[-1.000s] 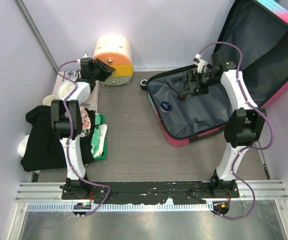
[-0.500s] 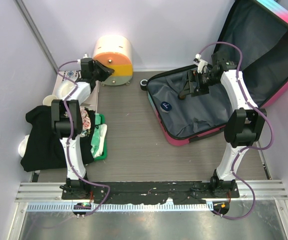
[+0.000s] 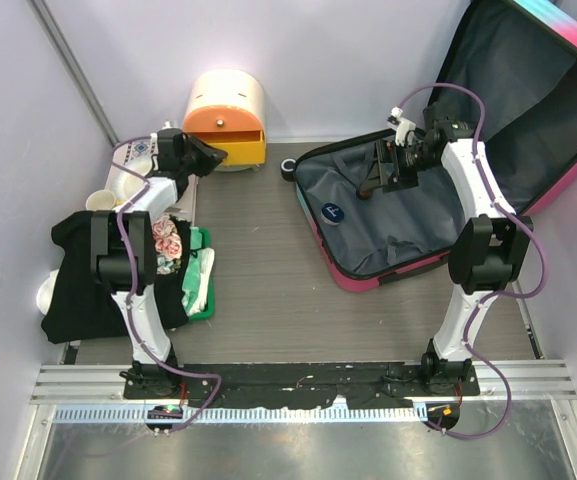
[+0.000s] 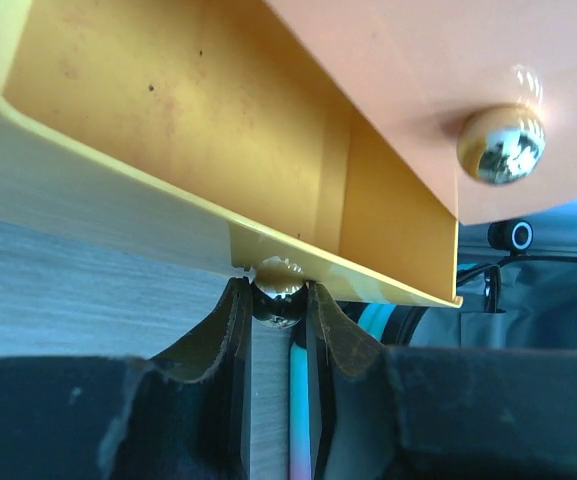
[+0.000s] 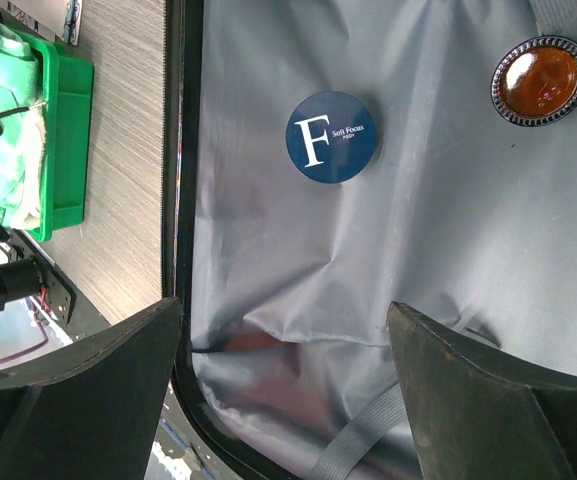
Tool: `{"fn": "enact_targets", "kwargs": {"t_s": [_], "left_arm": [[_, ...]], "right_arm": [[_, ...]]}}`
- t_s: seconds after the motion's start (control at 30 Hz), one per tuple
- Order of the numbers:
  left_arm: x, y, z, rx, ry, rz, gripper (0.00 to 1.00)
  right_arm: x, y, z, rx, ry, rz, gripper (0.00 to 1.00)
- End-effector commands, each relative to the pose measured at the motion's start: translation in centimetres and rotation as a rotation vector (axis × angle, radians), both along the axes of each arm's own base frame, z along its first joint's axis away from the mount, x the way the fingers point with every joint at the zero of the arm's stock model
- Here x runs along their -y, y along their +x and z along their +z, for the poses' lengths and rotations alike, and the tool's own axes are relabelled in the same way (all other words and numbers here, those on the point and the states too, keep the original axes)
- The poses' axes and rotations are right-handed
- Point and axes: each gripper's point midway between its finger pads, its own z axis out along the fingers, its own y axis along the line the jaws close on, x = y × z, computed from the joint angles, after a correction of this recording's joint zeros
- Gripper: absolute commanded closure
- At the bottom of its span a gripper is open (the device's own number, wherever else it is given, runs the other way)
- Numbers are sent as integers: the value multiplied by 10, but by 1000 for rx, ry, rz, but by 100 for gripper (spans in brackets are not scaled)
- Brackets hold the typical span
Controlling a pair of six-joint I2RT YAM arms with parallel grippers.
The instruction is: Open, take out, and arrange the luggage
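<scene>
The luggage lies open at the back right, its lid leaning on the wall, pink rim and grey lining showing. A round blue tin and an amber disc with a dark rim lie on the lining. My right gripper hangs open over that lining with nothing between its fingers; in the top view it is above the suitcase's back part. My left gripper is shut on the shiny knob of the yellow drawer of the round drawer box.
A green tray with pale cloth, a black garment, a flowered item and a cup crowd the left side. A small black roll stands by the suitcase's back corner. The orange drawer has its own knob.
My left jaws closed on the knob, and the left arm drew back toward the front, pulling the yellow drawer out of the box. The right arm has not moved.
</scene>
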Motion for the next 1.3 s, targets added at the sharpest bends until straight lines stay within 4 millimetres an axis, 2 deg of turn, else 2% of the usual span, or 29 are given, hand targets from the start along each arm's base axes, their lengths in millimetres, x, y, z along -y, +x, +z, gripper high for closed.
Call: {"fn": "enact_targets", "kwargs": {"t_s": [0.0, 0.13, 0.2, 0.23, 0.3, 0.33, 0.43, 0.57, 0.63, 0.7, 0.8, 0.83, 0.87, 0.9, 0.97, 1.0, 1.07, 1.2, 1.27], "left_arm": [[6, -24, 22, 1, -36, 0, 100], [8, -40, 13, -29, -45, 3, 100], [9, -43, 14, -32, -50, 2, 94], [8, -44, 14, -34, -46, 4, 74], [7, -46, 21, -16, -30, 0, 52], [7, -46, 24, -10, -26, -3, 32], [7, -49, 37, 26, -8, -26, 16], [12, -63, 58, 105, 28, -101, 9], [11, -75, 68, 158, 88, -137, 7], [9, -90, 75, 180, 133, -178, 7], [9, -108, 76, 199, 216, -265, 7], [8, -115, 85, 228, 248, -284, 7], [9, -119, 90, 268, 297, -318, 7], [11, -129, 85, 260, 312, -358, 7], [10, -139, 99, 311, 362, -379, 7], [9, -143, 100, 335, 410, -397, 7], [4, -149, 110, 372, 462, -396, 7], [-1, -156, 118, 408, 531, -398, 6], [-2, -157, 121, 414, 541, -394, 6]], "right_arm": [[-3, 9, 17, 60, 27, 13, 10], [-5, 11, 16, 54, 39, 9, 10], [-5, 13, 16, 54, 43, 7, 10], [-6, 14, 17, 57, 44, 5, 10], [-5, 17, 17, 64, 43, 2, 10], [-5, 18, 18, 69, 42, 1, 11], [-4, 25, 22, 95, 33, -11, 11], [-2, 32, 19, 122, -6, -4, 12], [8, 39, 4, 136, -92, -32, 13], [23, 58, -2, 194, -161, -92, 13], [27, 72, -19, 251, -250, -93, 13], [32, 74, -27, 251, -297, -105, 13], [26, 78, -36, 252, -315, -93, 13], [26, 79, -42, 246, -333, -95, 13], [26, 83, -54, 242, -378, -100, 13], [20, 84, -61, 239, -394, -93, 13], [21, 91, -70, 255, -436, -115, 13], [26, 105, -88, 255, -512, -168, 13], [22, 111, -92, 268, -529, -170, 13]]}}
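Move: The yellow drawer's knob is already pinched between the left fingertips, with the orange cabinet's middle about 11 cm ahead of that hand and 1 cm to its right, 2 cm higher. The suitcase wheel is some 18 cm to the left hand's right, 1 cm ahead and 12 cm lower. For the open right hand, the brown jar lies 12 cm ahead, 3 cm right and 16 cm below; the blue tin is 7 cm ahead, 7 cm left, equally low. The half-open yellow drawer is drawn farther out by its knob, the left hand pulling back roughly 4 cm before its fingers open wide and let go; it then backs off and climbs away, tipping up, left side rising, and swinging clockwise. Towards the brown jar in the suitcase the right hand, open throughout, sinks about 10 cm while reaching forward, rolling to point more steeply down. ##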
